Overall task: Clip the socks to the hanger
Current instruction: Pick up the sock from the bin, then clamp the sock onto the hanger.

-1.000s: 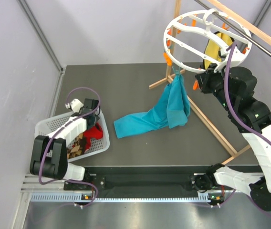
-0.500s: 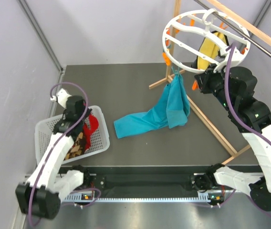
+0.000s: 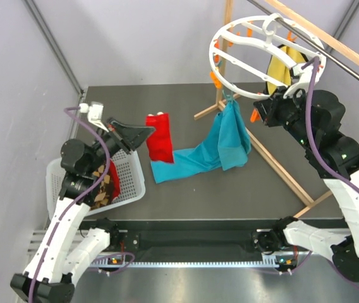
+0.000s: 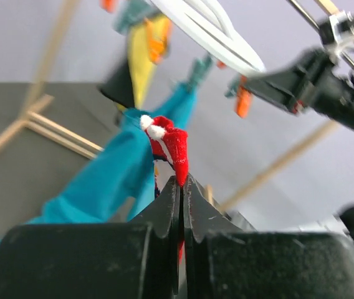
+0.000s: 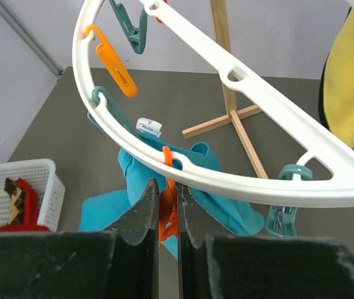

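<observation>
My left gripper (image 3: 146, 130) is shut on a red sock (image 3: 158, 137) with a white pattern and holds it in the air above the table, left of the hanger; in the left wrist view the sock (image 4: 172, 146) sticks up from between the closed jaws. More socks, red (image 3: 112, 172) and checkered (image 3: 103, 187), lie in the white mesh basket (image 3: 132, 183). The white ring hanger (image 3: 255, 47) hangs at the upper right. My right gripper (image 5: 168, 199) is shut on an orange clip (image 5: 168, 215) on the hanger's rim (image 5: 227, 184).
A long teal cloth (image 3: 217, 145) hangs from a clip and trails onto the table. A yellow cloth (image 3: 279, 66) hangs behind the ring. The wooden rail frame (image 3: 274, 161) stands at the right, its feet on the table.
My left arm has lifted a red sock out of the basket and swung it right, towards the hanger. The hanger has tilted and shifted a little left with my right gripper.
</observation>
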`<state>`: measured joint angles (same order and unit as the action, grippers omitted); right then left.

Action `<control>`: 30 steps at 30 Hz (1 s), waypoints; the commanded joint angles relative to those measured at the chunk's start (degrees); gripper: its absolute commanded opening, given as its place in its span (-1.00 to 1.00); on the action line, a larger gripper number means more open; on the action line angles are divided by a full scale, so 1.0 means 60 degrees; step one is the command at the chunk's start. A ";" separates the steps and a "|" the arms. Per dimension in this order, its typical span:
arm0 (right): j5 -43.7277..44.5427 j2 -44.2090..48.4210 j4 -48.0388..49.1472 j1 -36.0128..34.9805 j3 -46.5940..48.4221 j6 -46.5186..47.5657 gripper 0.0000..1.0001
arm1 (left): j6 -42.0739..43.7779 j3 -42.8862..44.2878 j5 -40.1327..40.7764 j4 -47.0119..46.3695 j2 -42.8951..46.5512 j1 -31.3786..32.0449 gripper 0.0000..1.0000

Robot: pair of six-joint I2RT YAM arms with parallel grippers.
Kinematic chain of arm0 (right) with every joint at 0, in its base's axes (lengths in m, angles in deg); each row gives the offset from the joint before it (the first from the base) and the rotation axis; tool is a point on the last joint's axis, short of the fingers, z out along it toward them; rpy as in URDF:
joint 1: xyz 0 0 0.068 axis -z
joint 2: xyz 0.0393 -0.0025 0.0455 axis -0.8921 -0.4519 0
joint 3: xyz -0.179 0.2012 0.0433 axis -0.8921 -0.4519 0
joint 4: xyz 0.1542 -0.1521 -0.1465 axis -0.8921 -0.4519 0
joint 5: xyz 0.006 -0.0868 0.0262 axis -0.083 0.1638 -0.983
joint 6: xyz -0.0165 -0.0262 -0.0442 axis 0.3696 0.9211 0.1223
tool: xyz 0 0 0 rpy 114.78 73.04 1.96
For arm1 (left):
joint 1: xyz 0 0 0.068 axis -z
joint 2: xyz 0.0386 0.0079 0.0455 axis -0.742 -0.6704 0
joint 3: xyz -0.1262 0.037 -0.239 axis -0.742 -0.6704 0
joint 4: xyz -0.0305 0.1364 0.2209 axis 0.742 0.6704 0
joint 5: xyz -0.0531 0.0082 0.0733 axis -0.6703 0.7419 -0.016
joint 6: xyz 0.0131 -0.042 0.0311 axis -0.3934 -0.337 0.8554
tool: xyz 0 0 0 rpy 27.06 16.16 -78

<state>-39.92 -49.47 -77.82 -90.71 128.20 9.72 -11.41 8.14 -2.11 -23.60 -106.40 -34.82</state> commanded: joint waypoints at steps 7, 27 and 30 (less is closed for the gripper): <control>-0.1298 0.0180 -0.0376 0.0084 0.0314 -0.0427 -1.00 | 0.1940 0.1757 0.0843 -0.0334 -0.2204 0.5022 -1.00; 0.0562 -0.0522 -0.1650 0.0084 0.1529 -0.1497 -1.00 | 1.0715 0.4410 1.3444 -0.3026 -0.7404 1.0842 -1.00; 0.0650 -0.0581 -0.1681 0.0084 0.1560 -0.1585 -1.00 | 1.1156 0.4454 1.3533 -0.3612 -0.7728 1.0872 -1.00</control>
<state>-37.74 -52.77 -86.50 -90.71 134.93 1.68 48.22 32.44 73.10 -35.89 -152.52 30.16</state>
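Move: Some 30 cm to the right of the left hand, roughly 7 cm farther out and 5 cm higher, is the orange clip on the hanger's near rim, where the red sock already in the left fingers is being taken. The right hand has that clip in its fingers. From the left hand, the hanging turquoise sock is about 25 cm right, 8 cm ahead and 8 cm lower; the hanger's middle is about 33 cm right, 20 cm ahead and 7 cm up. Sweeping some 25 cm to the right towards the orange clip, the left hand carries the red sock on a curve, first drawing back about 8 cm, then coming forward again and sinking at the end. It rolls some 40 degrees, left side rising, after swinging clockwise and back; its fingers stay shut. The right hand keeps the clip at the rim, shifting barely a centimetre. ##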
